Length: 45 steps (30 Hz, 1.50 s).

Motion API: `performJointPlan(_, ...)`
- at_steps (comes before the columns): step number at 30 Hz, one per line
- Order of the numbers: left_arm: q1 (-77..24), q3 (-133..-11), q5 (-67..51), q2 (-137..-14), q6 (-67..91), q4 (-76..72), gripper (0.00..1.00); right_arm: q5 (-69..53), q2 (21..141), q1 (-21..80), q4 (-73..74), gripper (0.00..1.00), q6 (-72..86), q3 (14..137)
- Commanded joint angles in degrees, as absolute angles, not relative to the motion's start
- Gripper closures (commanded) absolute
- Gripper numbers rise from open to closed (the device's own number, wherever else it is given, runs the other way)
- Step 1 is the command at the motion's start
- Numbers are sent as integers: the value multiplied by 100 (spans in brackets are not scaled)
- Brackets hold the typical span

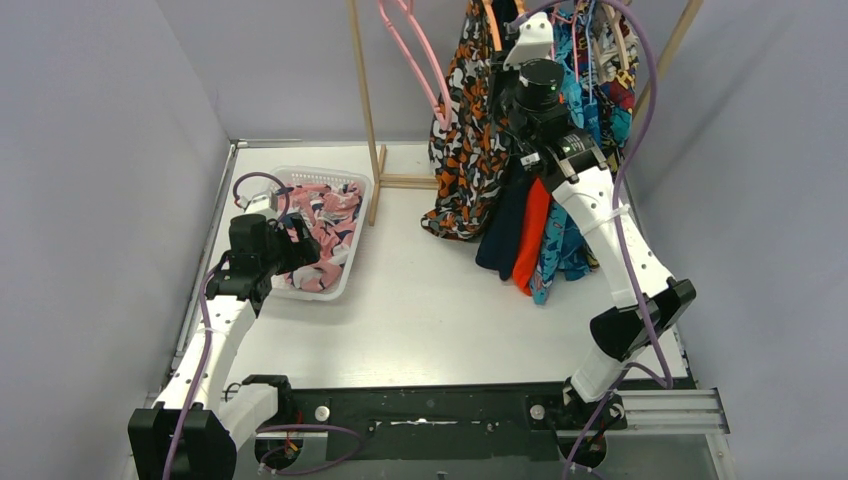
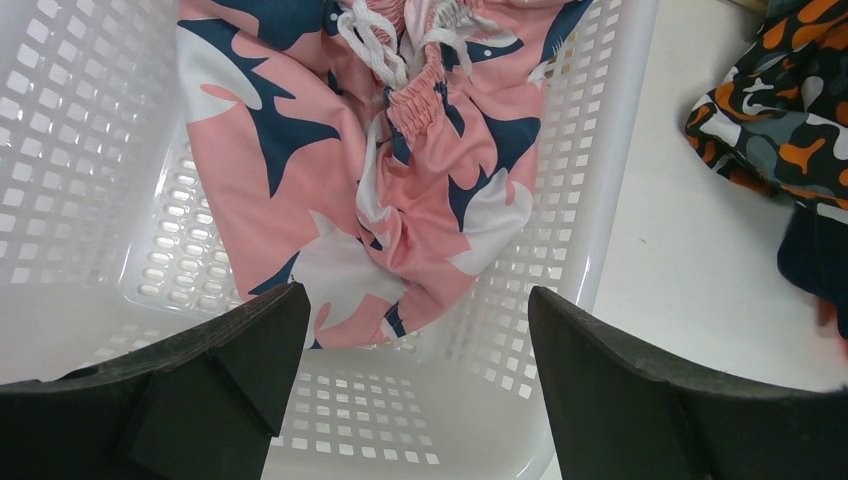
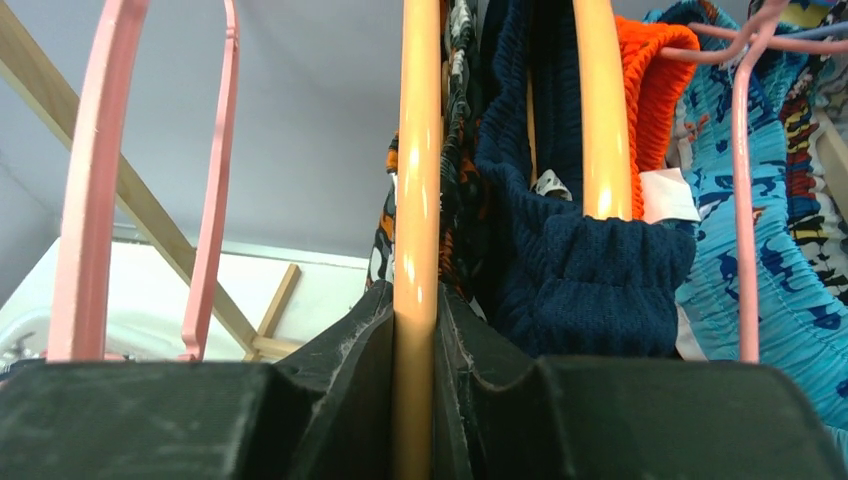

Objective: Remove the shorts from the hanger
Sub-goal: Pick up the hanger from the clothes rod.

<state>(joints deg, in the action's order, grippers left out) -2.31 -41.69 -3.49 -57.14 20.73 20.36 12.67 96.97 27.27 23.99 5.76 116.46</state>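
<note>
Several shorts hang on the rack: black with orange-white print, navy, orange-red and teal-blue patterned. My right gripper is raised among them. In the right wrist view it is shut on one rod of an orange hanger, with the navy shorts just to its right. A pink pair with navy-white print lies in the white basket. My left gripper hangs open over the basket's near end, holding nothing.
The wooden rack stands at the back of the table. An empty pink hanger hangs to the left of the gripped one, and another pink hanger carries the teal shorts. The basket sits at the table's left edge.
</note>
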Motion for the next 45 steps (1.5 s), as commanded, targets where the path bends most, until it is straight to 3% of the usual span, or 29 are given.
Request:
performJointPlan(1, -220, -4228, -419, -5677, 2021, 1741, 19, 1569, 9489, 2877, 771, 100, 94, 11584)
performJointPlan(11, -213, -4230, -413, -5667, 2021, 1738, 19, 1855, 9197, 3103, -136, 100, -81, 11040)
performJointPlan(23, -211, -4233, -405, -5643, 2021, 1746, 19, 1568, 8837, 3122, -162, 100, 365, 10913)
performJointPlan(33, -211, -4236, -407, -5640, 2021, 1754, 19, 1660, 8703, 3164, 462, 100, 712, 10992)
performJointPlan(45, -202, -4243, -391, -5663, 2021, 1746, 19, 868, 7732, 3190, 1403, 100, 1327, 9684)
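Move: The right hand already pinches the near arm of the orange hanger carrying the camouflage shorts. The clothes rod is some 18 cm ahead and 15 cm above it. The open table where the hanger can be brought lies about 20 cm back, 12 cm left and 45 cm below. The bare pink hanger is about 10 cm left, level fore and aft and 4 cm up; the navy shorts' hanger is 5 cm right and 6 cm ahead. From the left hand, that open table is 5 cm back, 26 cm right, 15 cm down. Up first, then back: the right hand, fingers kept shut on the orange hanger, drifts about 2 cm left and rises some 4 cm while tipping its fingers up about 10 degrees, to lift the hanger from the rod. It then draws back towards the base, ending some 6 cm nearer than at the start, sinking about 2 cm, away from the rod, as the fingers tip partly down again. ##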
